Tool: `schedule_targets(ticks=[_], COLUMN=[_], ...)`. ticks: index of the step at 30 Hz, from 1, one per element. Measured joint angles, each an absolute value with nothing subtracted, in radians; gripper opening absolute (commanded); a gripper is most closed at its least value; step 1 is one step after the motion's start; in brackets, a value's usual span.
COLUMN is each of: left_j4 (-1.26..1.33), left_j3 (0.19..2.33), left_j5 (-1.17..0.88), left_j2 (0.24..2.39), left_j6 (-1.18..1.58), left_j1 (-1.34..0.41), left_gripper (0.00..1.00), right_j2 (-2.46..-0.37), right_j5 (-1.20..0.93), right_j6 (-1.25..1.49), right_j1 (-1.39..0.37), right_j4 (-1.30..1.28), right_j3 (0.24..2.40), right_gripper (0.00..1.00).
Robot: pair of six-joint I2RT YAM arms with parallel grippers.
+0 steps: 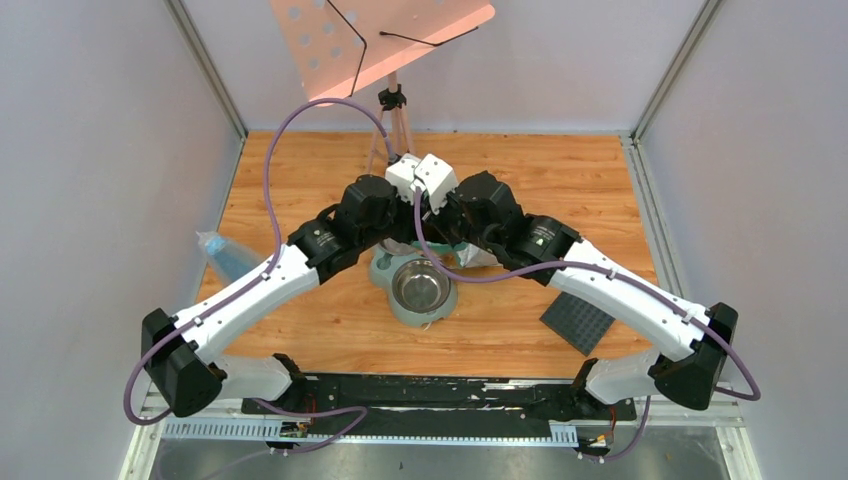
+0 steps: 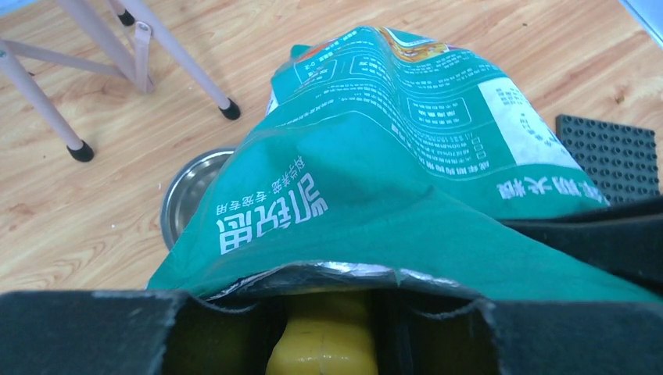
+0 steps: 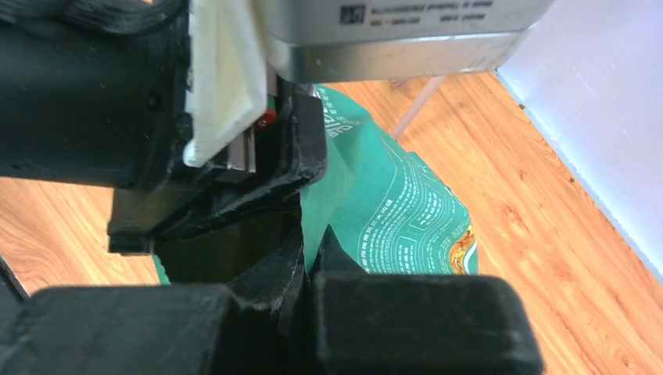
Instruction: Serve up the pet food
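Observation:
The teal-green bag (image 2: 367,180) lies tilted over the steel bowl (image 2: 191,187), its foil-lined mouth facing my left gripper (image 2: 332,301). That gripper is shut on the handle of the yellow scoop (image 2: 324,344), which reaches into the bag's mouth. My right gripper (image 3: 309,258) is shut on an edge of the bag (image 3: 399,211), close beside the left gripper's black body. The pet food is hidden; no kibble shows in any view. From above, both wrists meet just behind the steel bowl (image 1: 420,287), which looks empty.
The bowl sits in a pale green double feeder (image 1: 385,272). A black studded mat (image 1: 577,322) lies at the right front. A bluish plastic item (image 1: 225,255) lies at the left. A pink stand (image 1: 385,40) rises at the back, its legs (image 2: 141,47) near the bag.

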State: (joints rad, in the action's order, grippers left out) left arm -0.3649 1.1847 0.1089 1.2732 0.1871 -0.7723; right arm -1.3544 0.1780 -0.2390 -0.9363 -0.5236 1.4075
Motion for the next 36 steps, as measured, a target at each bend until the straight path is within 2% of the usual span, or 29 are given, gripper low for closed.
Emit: schedule_targets(ticks=[13, 20, 29, 36], left_j4=[0.039, 0.305, 0.333, 0.314], left_j3=[1.012, 0.866, 0.826, 0.826], left_j5=[0.150, 0.043, -0.168, -0.338], left_j2=[1.390, 1.417, 1.387, 1.328], left_j6=[0.340, 0.342, 0.409, 0.579], left_j1=[-0.772, -0.770, -0.754, -0.653], left_gripper=[0.00, 0.00, 0.00, 0.00], right_j2=[-1.397, -1.390, -1.232, -1.200], right_j5=[0.201, 0.181, 0.054, 0.031], right_j6=[-0.172, -0.096, -0.122, -0.153], right_j1=[-0.905, -0.870, -0.813, -0.775], right_j4=[-0.463, -0.448, -0.392, -0.376], right_j3=[1.362, 1.291, 1.111, 1.095], right_gripper=[0.00, 0.00, 0.00, 0.00])
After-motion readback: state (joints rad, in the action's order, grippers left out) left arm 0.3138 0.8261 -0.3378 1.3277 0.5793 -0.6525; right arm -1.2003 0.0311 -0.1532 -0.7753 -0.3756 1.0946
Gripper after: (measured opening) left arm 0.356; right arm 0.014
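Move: The left hand already grips the yellow scoop, with its head inside the food bag. The middle of the food bag lies about 6 cm ahead of this hand, 10 cm to its right and 12 cm below. On the table some 24 cm below it, the far bowl stands roughly 2 cm ahead and 1 cm left, the near bowl 9 cm back and 3 cm right. The right hand still pinches the rim; the bag's middle is about 8 cm ahead of it, 4 cm right and 15 cm below. Drive the left gripper with the scoop down about 7 cm and rightward in the food bag, first a little forward, then sweeping back; finally raise it some 3 cm, steadily rolling its left side down about 30 degrees. Meanwhile lower the right gripper about 6 cm and carry it 5 cm right, keeping the rim pinched and easing forward and back. ##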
